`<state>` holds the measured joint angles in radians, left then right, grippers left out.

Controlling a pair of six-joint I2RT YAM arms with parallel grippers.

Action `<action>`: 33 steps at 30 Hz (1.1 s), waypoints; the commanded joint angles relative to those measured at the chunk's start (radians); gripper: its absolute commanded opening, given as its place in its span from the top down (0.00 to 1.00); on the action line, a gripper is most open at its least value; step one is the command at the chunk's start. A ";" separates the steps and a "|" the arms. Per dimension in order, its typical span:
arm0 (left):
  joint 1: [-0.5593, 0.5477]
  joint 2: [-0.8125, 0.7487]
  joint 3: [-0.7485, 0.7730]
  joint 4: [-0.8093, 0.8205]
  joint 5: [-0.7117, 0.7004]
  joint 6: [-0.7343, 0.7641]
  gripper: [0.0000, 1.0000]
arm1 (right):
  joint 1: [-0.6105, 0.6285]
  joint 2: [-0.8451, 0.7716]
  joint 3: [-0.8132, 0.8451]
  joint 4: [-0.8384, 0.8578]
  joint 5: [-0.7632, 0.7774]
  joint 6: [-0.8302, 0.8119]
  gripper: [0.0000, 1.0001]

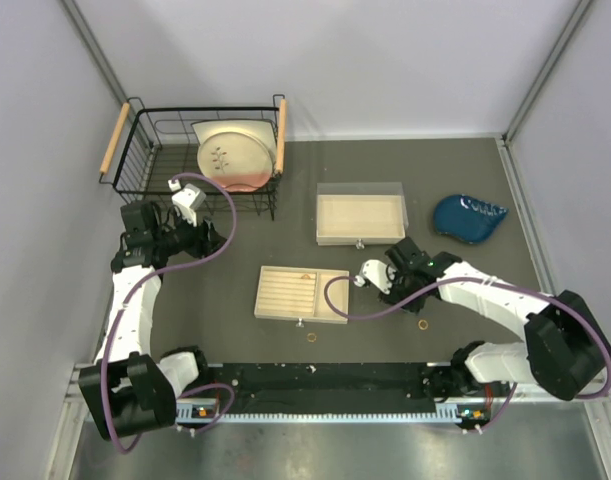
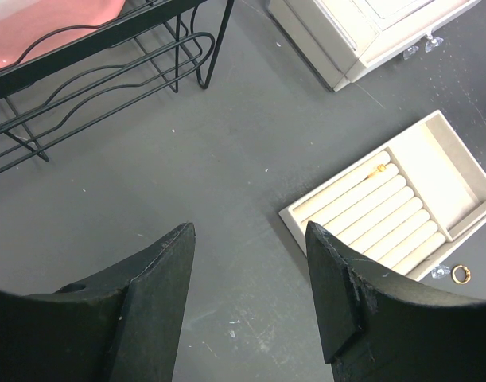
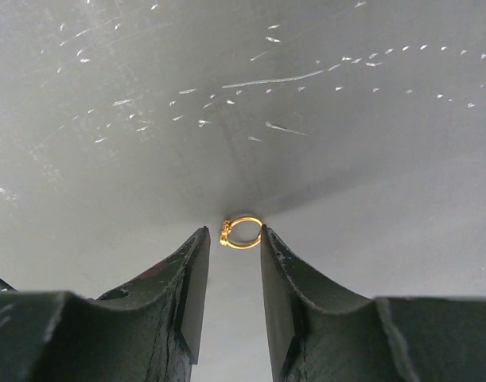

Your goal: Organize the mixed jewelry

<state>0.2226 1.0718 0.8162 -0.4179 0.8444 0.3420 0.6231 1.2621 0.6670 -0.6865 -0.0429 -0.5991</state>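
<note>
A small gold ring [image 3: 225,233] lies on the grey table right at the tips of my right gripper [image 3: 235,231]. The jaws stand narrow on either side of the ring, the right tip touching it and a small gap on the left. From above, this ring shows just below the right gripper [image 1: 398,278]. Another gold ring [image 1: 305,277] sits in the beige ridged tray [image 1: 285,300]. One more gold ring lies loose on the table in front of the tray. My left gripper [image 2: 249,231] hovers open and empty near the wire basket.
A black wire basket [image 1: 145,150] holding a cream and pink plate [image 1: 235,155] stands at the back left. A beige drawer box [image 1: 360,238] sits behind the tray. A blue dish [image 1: 468,217] lies at the right. Walls close in the table on three sides.
</note>
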 commanded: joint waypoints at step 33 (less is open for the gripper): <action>-0.003 -0.024 0.018 0.031 0.038 0.022 0.36 | -0.008 0.051 -0.003 0.010 -0.014 -0.018 1.00</action>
<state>0.2218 1.0706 0.8162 -0.4179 0.8455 0.3439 0.6231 1.2991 0.6388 -0.6662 -0.0414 -0.6025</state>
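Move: The gold ring I am after lies on the table almost right under my right hand's fingertips, about 2 cm down and 1 cm to the right. A second ring lies roughly 5 cm back and 3 cm right of my right hand; the ribbed tray's middle is some 22 cm left and 2 cm ahead. From my left hand the ring is about 38 cm right, 12 cm back and 17 cm down. I ease my right hand down about 1.5 cm onto the ring, drawing it back and slightly right by under 1 cm on the way, fingers about a third open and still pointing down. Once low and nearly still, I close the fingers almost completely and pinch the ring's ornamented end between the fingertips. ##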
